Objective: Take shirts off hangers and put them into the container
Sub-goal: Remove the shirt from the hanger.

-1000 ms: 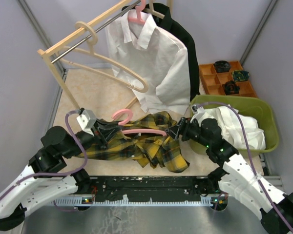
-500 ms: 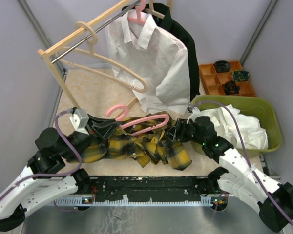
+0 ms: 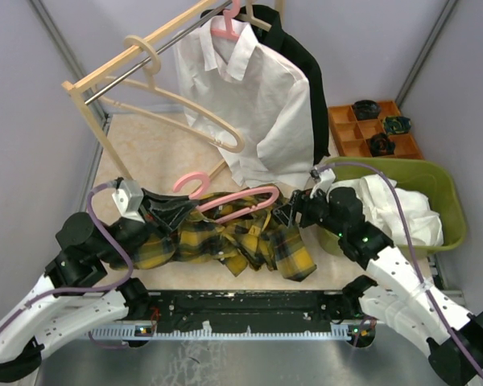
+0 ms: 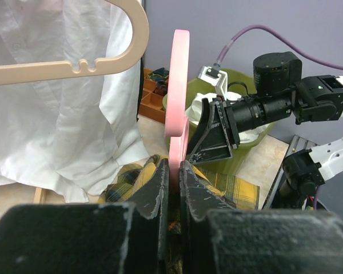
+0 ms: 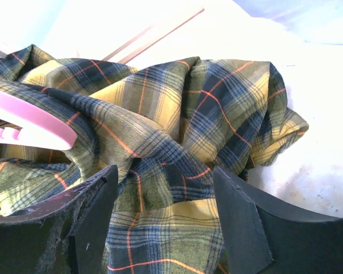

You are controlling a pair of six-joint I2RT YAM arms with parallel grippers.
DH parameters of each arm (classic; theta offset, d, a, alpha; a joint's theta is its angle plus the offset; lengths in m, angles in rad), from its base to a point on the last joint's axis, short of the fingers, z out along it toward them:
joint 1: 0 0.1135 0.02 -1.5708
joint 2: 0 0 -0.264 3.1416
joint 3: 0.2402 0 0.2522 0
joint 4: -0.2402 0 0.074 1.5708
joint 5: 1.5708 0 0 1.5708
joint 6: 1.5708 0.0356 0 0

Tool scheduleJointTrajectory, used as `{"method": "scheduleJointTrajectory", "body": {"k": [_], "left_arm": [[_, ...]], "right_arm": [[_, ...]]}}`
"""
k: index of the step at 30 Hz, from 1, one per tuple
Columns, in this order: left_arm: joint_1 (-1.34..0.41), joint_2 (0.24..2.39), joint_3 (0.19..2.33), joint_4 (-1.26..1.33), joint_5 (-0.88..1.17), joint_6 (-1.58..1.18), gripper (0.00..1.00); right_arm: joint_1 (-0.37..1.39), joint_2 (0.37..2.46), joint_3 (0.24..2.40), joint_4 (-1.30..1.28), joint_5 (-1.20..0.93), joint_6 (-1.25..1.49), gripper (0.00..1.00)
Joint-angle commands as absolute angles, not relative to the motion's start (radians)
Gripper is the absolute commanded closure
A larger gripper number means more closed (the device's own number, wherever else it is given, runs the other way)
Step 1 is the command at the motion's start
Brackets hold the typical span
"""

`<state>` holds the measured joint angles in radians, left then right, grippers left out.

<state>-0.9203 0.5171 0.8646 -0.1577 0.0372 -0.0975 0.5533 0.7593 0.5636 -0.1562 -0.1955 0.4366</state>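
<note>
The yellow-and-green plaid shirt (image 3: pixel 225 245) lies bunched on the table, still draped over one end of a pink hanger (image 3: pixel 229 199). My left gripper (image 3: pixel 183 211) is shut on that pink hanger (image 4: pixel 180 85), holding it tilted above the cloth. My right gripper (image 3: pixel 283 215) is open, its fingers above the plaid shirt (image 5: pixel 177 142) with nothing between them. The olive-green container (image 3: pixel 439 183) at the right holds a white shirt (image 3: pixel 390 211). Another white shirt (image 3: pixel 249 96) and a black shirt (image 3: pixel 304 60) hang on the rack.
A wooden rack with a metal bar (image 3: pixel 137 64) crosses the back left, with a bare beige hanger (image 3: pixel 189 117) on it. An orange compartment tray (image 3: pixel 346 133) sits behind the container. Grey walls close in on both sides.
My left gripper has lifted the pink hanger up, tilting it. The plaid shirt is still bunched beneath it. My right gripper has barely moved.
</note>
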Motion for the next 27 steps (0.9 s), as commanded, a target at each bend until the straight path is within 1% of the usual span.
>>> {"method": "scheduleJointTrajectory", "body": {"k": [1,4,6,10,13,18,22,24,25,27], "left_arm": [[-0.921,0.480,0.862,-0.099,0.025,-0.114,1.00],[-0.921,0.480,0.856,-0.099,0.027,-0.118,1.00],[-0.921,0.490,0.859,-0.101,0.030,-0.122,1.00],[-0.922,0.512,0.870,-0.117,0.059,-0.128,1.00],[-0.921,0.519,0.861,-0.101,0.088,-0.136,1.00],[-0.921,0.558,0.873,-0.101,0.160,-0.139,1.00],[-0.921,0.590,0.875,-0.078,0.195,-0.150,1.00],[-0.920,0.606,0.883,-0.075,0.216,-0.153,1.00],[-0.921,0.612,0.886,-0.075,0.229,-0.153,1.00],[-0.921,0.616,0.887,-0.080,0.242,-0.158,1.00]], "right_arm": [[0.549,0.735,0.667,-0.132,-0.195,0.326,0.31],[0.550,0.712,0.719,-0.167,-0.177,0.286,0.26],[0.549,0.671,0.720,-0.143,-0.199,0.237,0.22],[0.549,0.576,0.693,-0.074,-0.237,0.102,0.12],[0.549,0.559,0.702,-0.072,-0.298,-0.013,0.09],[0.549,0.645,0.761,-0.098,-0.411,-0.089,0.07],[0.549,0.748,0.831,-0.131,-0.670,-0.092,0.07],[0.549,0.776,0.837,-0.119,-0.743,-0.088,0.07],[0.550,0.782,0.834,-0.110,-0.757,-0.085,0.08],[0.550,0.790,0.826,-0.096,-0.777,-0.077,0.13]]}}
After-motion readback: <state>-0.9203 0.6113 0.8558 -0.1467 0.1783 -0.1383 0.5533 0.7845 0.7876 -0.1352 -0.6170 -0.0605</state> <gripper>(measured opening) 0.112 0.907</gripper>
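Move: The left hand already pinches the pink hanger near its neck; the hanger's free end lies about 16 cm to its right and 7 cm ahead, nearly level. From the right hand that end is some 15 cm up, 4 cm left and 1 cm back. The bunched plaid shirt is about 8 cm left of the right hand, 7 cm back and 10 cm below; the green container sits roughly 28 cm right, level fore and aft, 12 cm lower. Raise the right gripper about 11 cm clear above the plaid shirt, tipping its fingers up some 30 degrees and spreading them wider, then swing it left and slightly back so the open fingers come around the hanger's free end. Keep the left pinch and bring the hanger about 3 cm right and a little down to meet it, turning slightly clockwise. ##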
